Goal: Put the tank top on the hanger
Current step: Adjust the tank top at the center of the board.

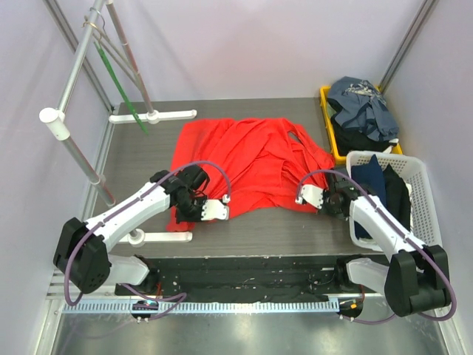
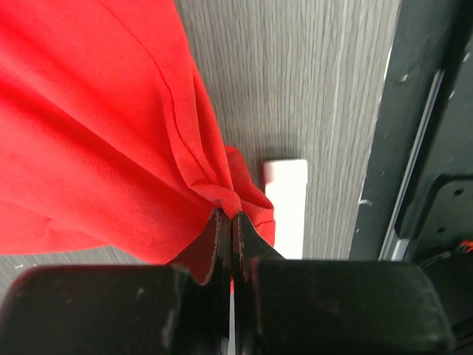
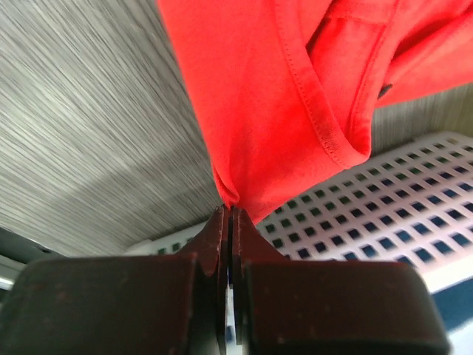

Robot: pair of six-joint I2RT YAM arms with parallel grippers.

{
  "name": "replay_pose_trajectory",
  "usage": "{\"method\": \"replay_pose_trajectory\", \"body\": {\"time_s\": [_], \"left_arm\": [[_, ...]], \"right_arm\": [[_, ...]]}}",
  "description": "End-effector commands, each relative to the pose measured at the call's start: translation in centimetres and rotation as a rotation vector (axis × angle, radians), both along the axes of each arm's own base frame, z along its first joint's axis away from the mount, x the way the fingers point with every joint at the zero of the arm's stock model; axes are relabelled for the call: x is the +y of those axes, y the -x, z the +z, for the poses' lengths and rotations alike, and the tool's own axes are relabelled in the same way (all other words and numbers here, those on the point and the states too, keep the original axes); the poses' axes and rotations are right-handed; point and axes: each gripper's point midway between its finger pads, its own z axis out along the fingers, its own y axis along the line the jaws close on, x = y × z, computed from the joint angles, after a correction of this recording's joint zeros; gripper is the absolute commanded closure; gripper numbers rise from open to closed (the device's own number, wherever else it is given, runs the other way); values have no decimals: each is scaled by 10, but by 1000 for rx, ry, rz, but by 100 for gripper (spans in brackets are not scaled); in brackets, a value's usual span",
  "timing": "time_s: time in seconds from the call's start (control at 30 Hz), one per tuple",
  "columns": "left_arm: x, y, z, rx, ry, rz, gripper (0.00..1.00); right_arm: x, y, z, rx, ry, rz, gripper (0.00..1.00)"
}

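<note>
The red tank top (image 1: 247, 163) lies crumpled across the middle of the dark table. My left gripper (image 1: 198, 205) is shut on its near left edge; in the left wrist view the cloth (image 2: 96, 126) bunches into the closed tips (image 2: 230, 216). My right gripper (image 1: 330, 200) is shut on the garment's near right corner, and the right wrist view shows the hemmed fabric (image 3: 273, 111) pinched at the tips (image 3: 230, 207). The green hanger (image 1: 118, 89) hangs from the rack at the far left, well away from both grippers.
A white rack (image 1: 74, 74) stands at the left, its feet (image 1: 159, 115) (image 1: 164, 237) lying on the table. A white basket (image 1: 414, 185) of dark clothes sits at the right, a yellow bin (image 1: 329, 111) with blue-grey clothes behind it.
</note>
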Motion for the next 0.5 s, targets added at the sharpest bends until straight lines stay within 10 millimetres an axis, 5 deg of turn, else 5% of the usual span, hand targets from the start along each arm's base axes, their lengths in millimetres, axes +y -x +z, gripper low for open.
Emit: {"method": "replay_pose_trajectory", "body": {"time_s": [0.0, 0.17, 0.23, 0.33, 0.37, 0.47], "left_arm": [[18, 2, 0, -32, -78, -67, 100], [31, 3, -6, -47, -138, -90, 100], [32, 2, -6, -55, -141, -90, 100], [30, -1, -3, -63, -133, -82, 56], [29, -2, -1, -68, -131, -80, 34], [24, -10, 12, -95, -118, -77, 11]], "right_arm": [[-21, -5, 17, -61, 121, 28, 99], [-31, 0, 15, -45, 177, 18, 99], [-26, 3, 15, -28, 141, 12, 85], [-6, 12, 19, 28, 21, 8, 60], [-2, 18, 20, 63, -1, 8, 52], [19, 21, 33, 93, -119, 12, 38]]}}
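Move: In the left fingers is the tank top's near left corner; the garment's middle lies about 26 cm to that hand's right, 22 cm ahead and a few cm lower. The white rack foot has its middle some 12 cm to the left and 6 cm back. The right fingers hold the near right corner, with the tank top's middle roughly 31 cm left and 18 cm ahead; from there the white basket's middle is about 26 cm right and 3 ahead, the yellow crate's 15 cm right and 36 ahead. Drawing the near edge of the tank top out between them, the left hand drags its corner about 3 cm left towards the rack foot, sinking slightly as its fingertips swing left, then opens wide. The right hand tugs its corner some 1.5 cm towards the basket while rising a little, then opens about halfway and backs off roughly 2 cm, lifting free of the cloth. ##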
